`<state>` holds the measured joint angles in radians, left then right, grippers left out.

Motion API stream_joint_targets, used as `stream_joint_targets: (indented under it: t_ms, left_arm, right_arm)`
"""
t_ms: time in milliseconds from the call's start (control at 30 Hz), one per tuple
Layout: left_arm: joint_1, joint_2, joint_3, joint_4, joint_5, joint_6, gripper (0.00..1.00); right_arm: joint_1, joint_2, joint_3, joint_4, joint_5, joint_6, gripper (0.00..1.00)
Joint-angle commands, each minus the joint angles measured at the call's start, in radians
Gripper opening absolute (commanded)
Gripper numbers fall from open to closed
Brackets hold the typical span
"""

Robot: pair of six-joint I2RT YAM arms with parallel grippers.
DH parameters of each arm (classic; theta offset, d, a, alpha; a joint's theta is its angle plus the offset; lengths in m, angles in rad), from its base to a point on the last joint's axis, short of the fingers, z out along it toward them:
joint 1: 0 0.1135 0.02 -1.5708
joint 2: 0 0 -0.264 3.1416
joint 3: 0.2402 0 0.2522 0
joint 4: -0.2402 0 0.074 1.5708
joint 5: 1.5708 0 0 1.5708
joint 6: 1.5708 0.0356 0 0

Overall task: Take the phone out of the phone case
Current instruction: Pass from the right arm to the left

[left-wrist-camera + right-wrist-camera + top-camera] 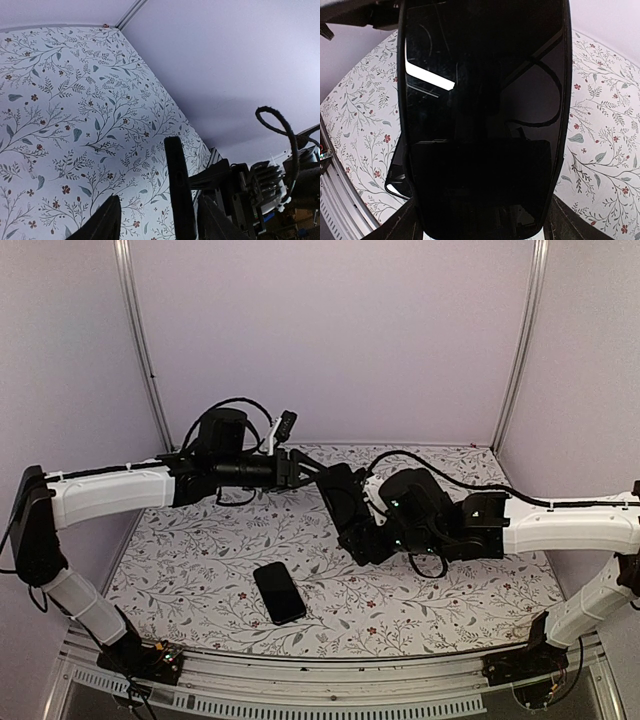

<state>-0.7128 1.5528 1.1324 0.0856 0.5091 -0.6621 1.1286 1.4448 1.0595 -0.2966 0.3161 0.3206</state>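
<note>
A black phone (345, 505) hangs above the middle of the table, held between both arms. Its glossy screen (480, 100) fills the right wrist view, with a thin dark rim down its right side that looks like the phone case (565, 100). My right gripper (480, 225) is shut on its lower end, one finger on each long side. In the left wrist view the same thing shows edge-on as a thin black bar (179, 195) with a small slot. My left gripper (159, 200) is open around that edge, with a gap on the left side only.
A second flat black phone-shaped slab (280, 592) lies on the floral tablecloth (200, 570) near the front, below and left of the held phone. I cannot tell whether it is a phone or a case. Purple walls close in the back and sides.
</note>
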Motion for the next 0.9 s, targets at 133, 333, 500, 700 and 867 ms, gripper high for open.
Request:
stream_joint_targets:
  t_ms: [133,333,500,700,867]
  left_arm:
    - [-0.038,0.032,0.036,0.017,-0.008,-0.032,0.42]
    - [-0.058,0.033,0.04,0.017,-0.043,-0.041,0.17]
    - [-0.06,0.031,0.041,0.019,-0.065,-0.051,0.0]
    - [-0.052,0.003,0.078,-0.011,-0.054,-0.016,0.0]
    - [0.006,-0.051,0.122,-0.03,0.029,0.052,0.0]
  right_arm:
    - [0.013,-0.022,0.05,0.089,0.037,-0.017,0.57]
    - [0.016,-0.012,0.061,0.093,0.048,-0.015,0.57]
    - [0.016,-0.005,0.069,0.09,0.063,-0.016,0.58]
    - [-0.005,-0.013,0.079,0.105,0.025,0.032,0.99]
    - [-0.131,-0.065,0.051,0.178,-0.294,0.024,0.99]
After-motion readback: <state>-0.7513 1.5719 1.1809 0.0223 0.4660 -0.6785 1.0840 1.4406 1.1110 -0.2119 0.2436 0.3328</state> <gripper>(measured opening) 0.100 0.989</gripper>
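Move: The phone in its case is held by the right fingers near its lower end, its middle some 4 cm ahead, 3 cm to the left and 3 cm above that hand. From the half-open left hand, which straddles its upper left edge, the middle lies about 5 cm right, 4 cm back and 3 cm below; the left fingers stand about 8 cm ahead of the right hand, 8 cm left and 6 cm up. The other phone lies on the table, 17 cm left and 7 cm back of the right hand, some 18 cm below. The left hand eases about 2 cm further right onto the upper part of the cased phone, with a slight draw back, and closes its fingers across the thickness until they pinch the edge from both faces, while the right hand keeps its grip on the lower end almost without moving. Only once that pinch is made does the right hand open wide, let go of the two long sides and rise about 4 cm, drifting a little forward and left as its left side rolls up some 10 degrees; the left hand keeps its pinch and comes back left by under 1 cm. ##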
